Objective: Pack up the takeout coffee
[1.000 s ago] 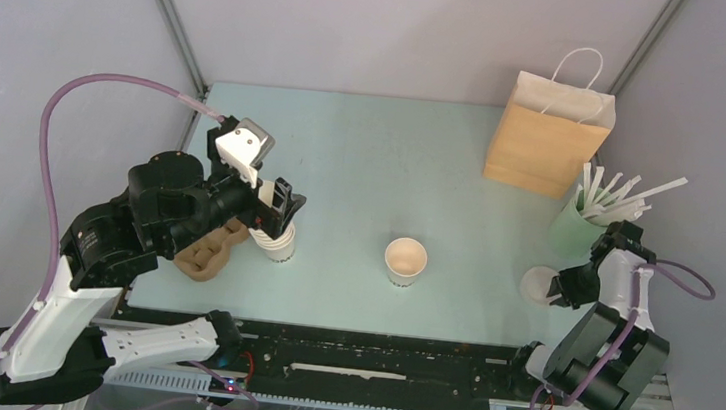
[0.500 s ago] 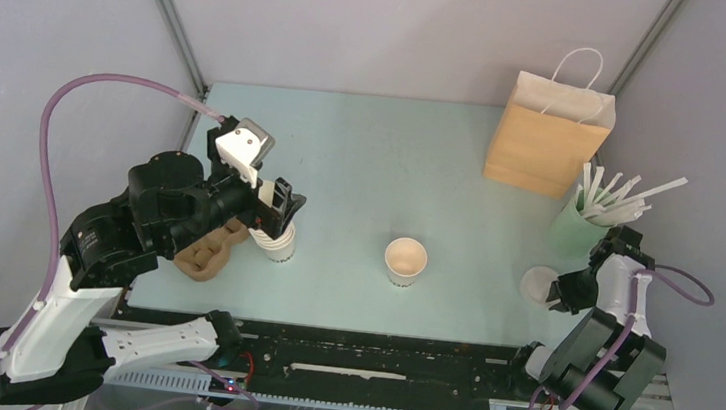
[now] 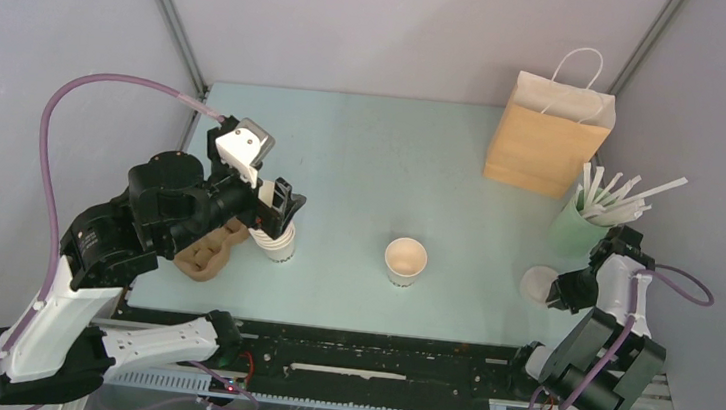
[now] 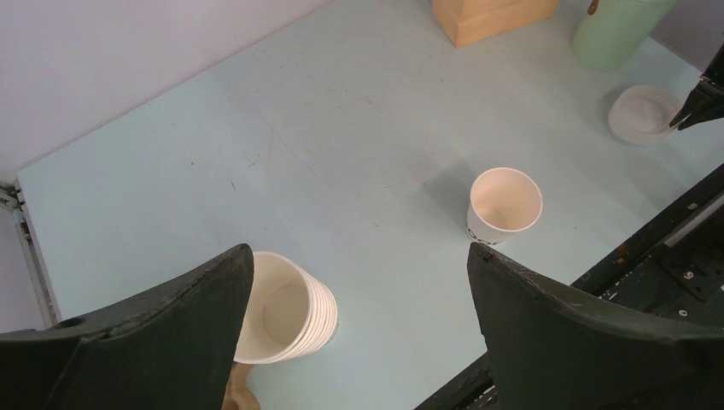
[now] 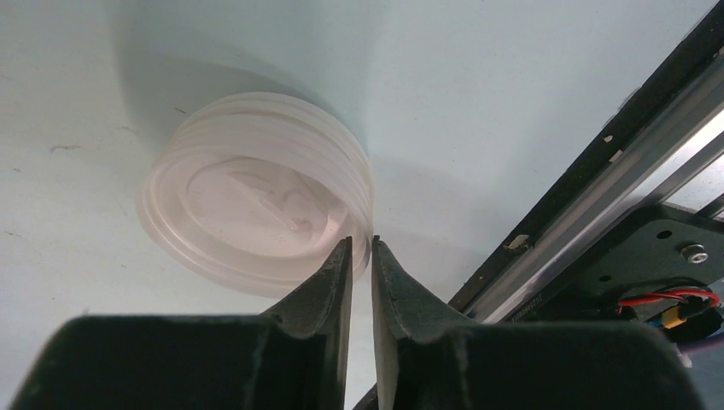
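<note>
The takeout coffee cup (image 3: 405, 259) (image 4: 504, 201) stands upright mid-table, cream-white, tan inside, with no lid on it. A short stack of white lids (image 3: 537, 282) (image 5: 256, 192) lies at the right near edge. My right gripper (image 3: 557, 289) (image 5: 359, 243) is down at its near rim. One finger is over the lids and the other just outside, nearly together with the rim pinched between them. My left gripper (image 3: 283, 207) (image 4: 359, 256) hangs wide open above a leaning stack of nested cups (image 3: 277, 242) (image 4: 286, 307) and holds nothing.
A brown paper bag (image 3: 547, 132) with white handles stands at the back right. A green cup of white straws (image 3: 573, 225) is just behind the lids. A brown cardboard carrier (image 3: 209, 250) lies left of the nested cups. The black rail runs along the near edge.
The right gripper shifted slightly level at the lids and its jaws narrowed onto the rim. The left arm, the cups and the bag have not moved.
</note>
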Robot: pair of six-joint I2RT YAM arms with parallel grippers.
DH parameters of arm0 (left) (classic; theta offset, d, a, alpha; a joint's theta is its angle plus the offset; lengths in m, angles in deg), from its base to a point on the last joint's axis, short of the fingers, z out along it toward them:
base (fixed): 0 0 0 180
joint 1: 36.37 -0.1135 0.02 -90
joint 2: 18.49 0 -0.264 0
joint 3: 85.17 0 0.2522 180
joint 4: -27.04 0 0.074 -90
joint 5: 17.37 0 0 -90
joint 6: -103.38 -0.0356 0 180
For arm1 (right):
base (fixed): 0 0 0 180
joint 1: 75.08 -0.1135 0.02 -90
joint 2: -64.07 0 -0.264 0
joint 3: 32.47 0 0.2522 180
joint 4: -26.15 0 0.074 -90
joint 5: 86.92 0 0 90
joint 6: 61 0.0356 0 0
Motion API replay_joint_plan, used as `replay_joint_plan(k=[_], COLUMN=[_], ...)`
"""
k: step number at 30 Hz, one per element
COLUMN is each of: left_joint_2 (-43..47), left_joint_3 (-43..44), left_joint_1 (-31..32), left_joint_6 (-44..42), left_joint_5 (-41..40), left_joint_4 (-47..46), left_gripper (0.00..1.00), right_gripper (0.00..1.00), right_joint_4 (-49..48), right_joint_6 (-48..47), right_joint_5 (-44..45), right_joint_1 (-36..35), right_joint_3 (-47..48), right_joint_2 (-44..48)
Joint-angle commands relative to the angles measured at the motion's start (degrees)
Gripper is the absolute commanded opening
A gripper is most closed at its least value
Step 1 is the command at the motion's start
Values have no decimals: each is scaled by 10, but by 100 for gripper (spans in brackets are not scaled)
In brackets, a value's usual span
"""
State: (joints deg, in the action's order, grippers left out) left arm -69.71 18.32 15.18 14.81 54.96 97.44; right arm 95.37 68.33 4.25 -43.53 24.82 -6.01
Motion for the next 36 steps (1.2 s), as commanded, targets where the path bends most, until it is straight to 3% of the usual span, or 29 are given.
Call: replay_joint_plan(k=[1,15,21,24,36], left_joint_2=[1,-1,-2,-1,2], left_joint_3=[-7,-4,-3,-3,-4], left_joint_1=[-4,-4,-4,-4,-4], left_joint_6=[-13,-13,-26,-25,-24], left_joint_5=[-2,-2,-3,-2,0], left_joint_4=[-21,-21,-21,-21,-21], left_gripper=[100,100,100,100,100], right_gripper=[23,19,10,0,0], right_joint_4=[5,-1,-4,0,58], right_joint_6=[1,-1,-1,1,14], right_joint_5=[-3,-6,-6,-6,-3], right_joint_1=[6,6,6,6,19], right_joint_3=[0,2,3,3,23], right_joint_2=[13,6,4,4,49])
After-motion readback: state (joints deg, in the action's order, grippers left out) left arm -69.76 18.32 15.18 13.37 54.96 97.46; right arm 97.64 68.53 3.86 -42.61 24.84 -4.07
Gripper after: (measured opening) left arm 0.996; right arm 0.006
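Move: The stack of white lids lies right at the right fingertips, its middle about 3 cm ahead and 3 cm left of them and about 1 cm lower; the slightly open fingers are at its near right rim. The green straw container stands some 15 cm ahead of the right hand and 2 cm to its right. The single paper cup is about 35 cm left and 3 cm ahead. From the left hand, the lids are roughly 58 cm right, 2 cm ahead and 36 cm below. Keep the right gripper still, pointing straight down at the near right rim of the lids, and close its small gap until the tips pinch the thin edge. Only once they are shut, start easing back towards the base and up, slightly under 1 cm in all, without turning the wrist noticeably. ##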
